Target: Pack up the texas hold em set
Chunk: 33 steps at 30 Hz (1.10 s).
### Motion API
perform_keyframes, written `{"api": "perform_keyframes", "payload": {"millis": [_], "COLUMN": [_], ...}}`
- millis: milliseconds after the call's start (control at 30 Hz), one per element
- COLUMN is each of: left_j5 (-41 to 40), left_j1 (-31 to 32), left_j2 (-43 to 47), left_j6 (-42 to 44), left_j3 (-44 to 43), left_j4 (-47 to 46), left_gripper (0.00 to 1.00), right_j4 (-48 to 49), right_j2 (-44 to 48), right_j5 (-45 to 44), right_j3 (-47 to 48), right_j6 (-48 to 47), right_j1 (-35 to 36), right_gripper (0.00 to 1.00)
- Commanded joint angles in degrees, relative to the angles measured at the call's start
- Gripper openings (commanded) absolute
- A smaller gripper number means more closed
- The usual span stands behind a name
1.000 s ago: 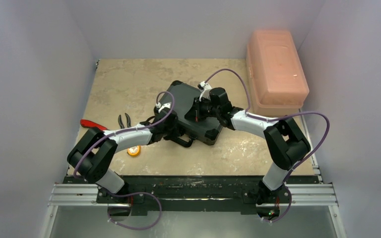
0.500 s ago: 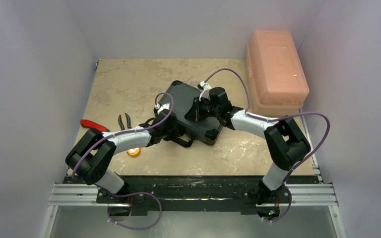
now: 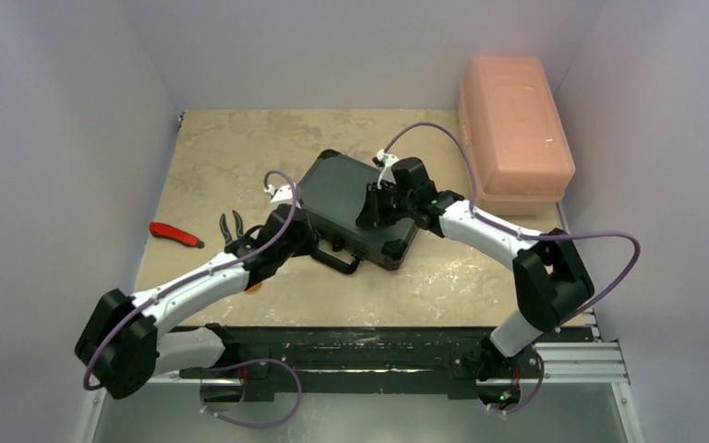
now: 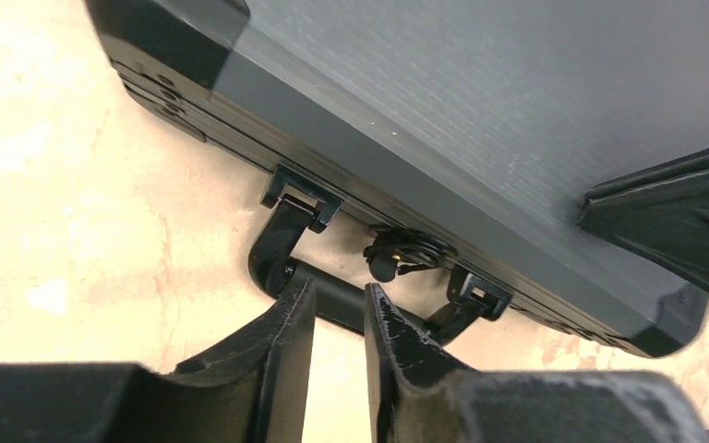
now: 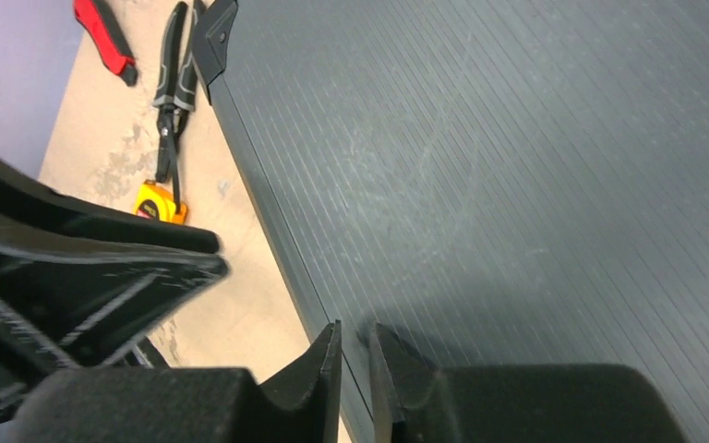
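Observation:
The black briefcase (image 3: 349, 205) lies shut and flat mid-table, its handle (image 3: 337, 262) toward me. Chips, decks and discs are out of sight. My left gripper (image 3: 303, 242) hovers just off the case's front edge. In the left wrist view it (image 4: 339, 293) has its fingers a narrow slit apart, empty, just short of the handle (image 4: 282, 242) and a round lock (image 4: 404, 251). My right gripper (image 3: 372, 212) rests on the lid. In the right wrist view it (image 5: 355, 332) shows its tips nearly together on the ribbed lid (image 5: 517, 166) by its front edge.
A big pink plastic box (image 3: 514, 129) stands at the back right. Left of the case lie a red cutter (image 3: 175, 233) and black pliers (image 3: 233, 226). An orange tape measure (image 5: 162, 203) sits near the pliers (image 5: 171, 92), partly under my left arm.
My left arm has stretched out low and swung its elbow toward the near left, the gripper rising and shifting slightly left. The right gripper stays on the lid.

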<state>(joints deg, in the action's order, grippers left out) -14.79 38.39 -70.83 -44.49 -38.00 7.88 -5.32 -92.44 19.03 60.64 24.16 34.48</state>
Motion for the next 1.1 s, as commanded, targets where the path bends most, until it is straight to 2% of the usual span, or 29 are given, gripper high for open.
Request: {"api": "perform_keyframes", "payload": {"millis": [0, 367, 500, 567, 633, 900, 1000, 1067], "left_j5": [-3.74, -8.26, -10.74, -11.99, -13.56, -17.65, -20.63, -22.35], "left_j1": [-0.06, -0.08, -0.14, -0.13, -0.15, -0.25, -0.27, -0.88], "left_j2": [7.69, 21.56, 24.59, 25.58, 26.11, 26.86, 26.67, 26.87], "left_j6": [6.08, 17.24, 21.78, 24.51, 27.00, 37.09, 41.25, 41.14], "left_j3": [-1.60, -11.17, -15.66, -17.84, -19.81, -24.39, -22.64, -20.10], "left_j4": [4.93, 19.51, 23.56, 24.71, 25.45, 21.54, 17.29, 14.73], "left_gripper": [0.30, 0.63, 0.84, 0.88, 0.91, 0.93, 0.93, 0.94], "right_j4": [-11.16, -15.14, -15.15, -14.97, -14.29, -8.89, -5.21, -3.27], "right_j2": [3.83, 13.24, 17.11, 18.94, 20.96, 30.62, 34.97, 38.11], "right_j5": [-4.22, -4.50, -5.23, -5.99, -7.00, -10.91, -14.31, -16.64], "right_j3": [4.18, 11.63, 13.14, 13.80, 14.06, 11.48, 8.02, 5.74], "right_j6": [-2.32, -2.62, -3.13, -3.39, -3.63, -3.73, -2.80, -1.82], "right_j1": [0.01, 0.04, 0.06, 0.04, 0.06, 0.03, 0.05, 0.04], "right_gripper": [0.24, 0.59, 0.77, 0.84, 0.98, 0.99, 0.99, 0.99]}}
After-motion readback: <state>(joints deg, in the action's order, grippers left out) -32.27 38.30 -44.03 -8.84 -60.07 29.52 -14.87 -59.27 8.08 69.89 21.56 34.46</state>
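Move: The closed case's middle lies about 10 cm ahead, 9 cm to the right and some 6 cm below the left hand; its handle is roughly 3 cm back and 3 cm right, 7 cm down. The tape measure is about 20 cm left and 9 cm back of that hand, the pliers some 24 cm left and level with it. From the right hand, just over the lid, the case's middle is about 3 cm ahead, 2 cm left and 6 cm below. Mostly straight up, both arms retreat together from the closed case. The left hand climbs some 24 cm while swinging about 11 cm left of the handle and latch; the right rises roughly 26 cm off the lid, drifting right and later a little back. Both grippers spread from slightly open to wide, and their fingers tilt up about 30 degrees. ##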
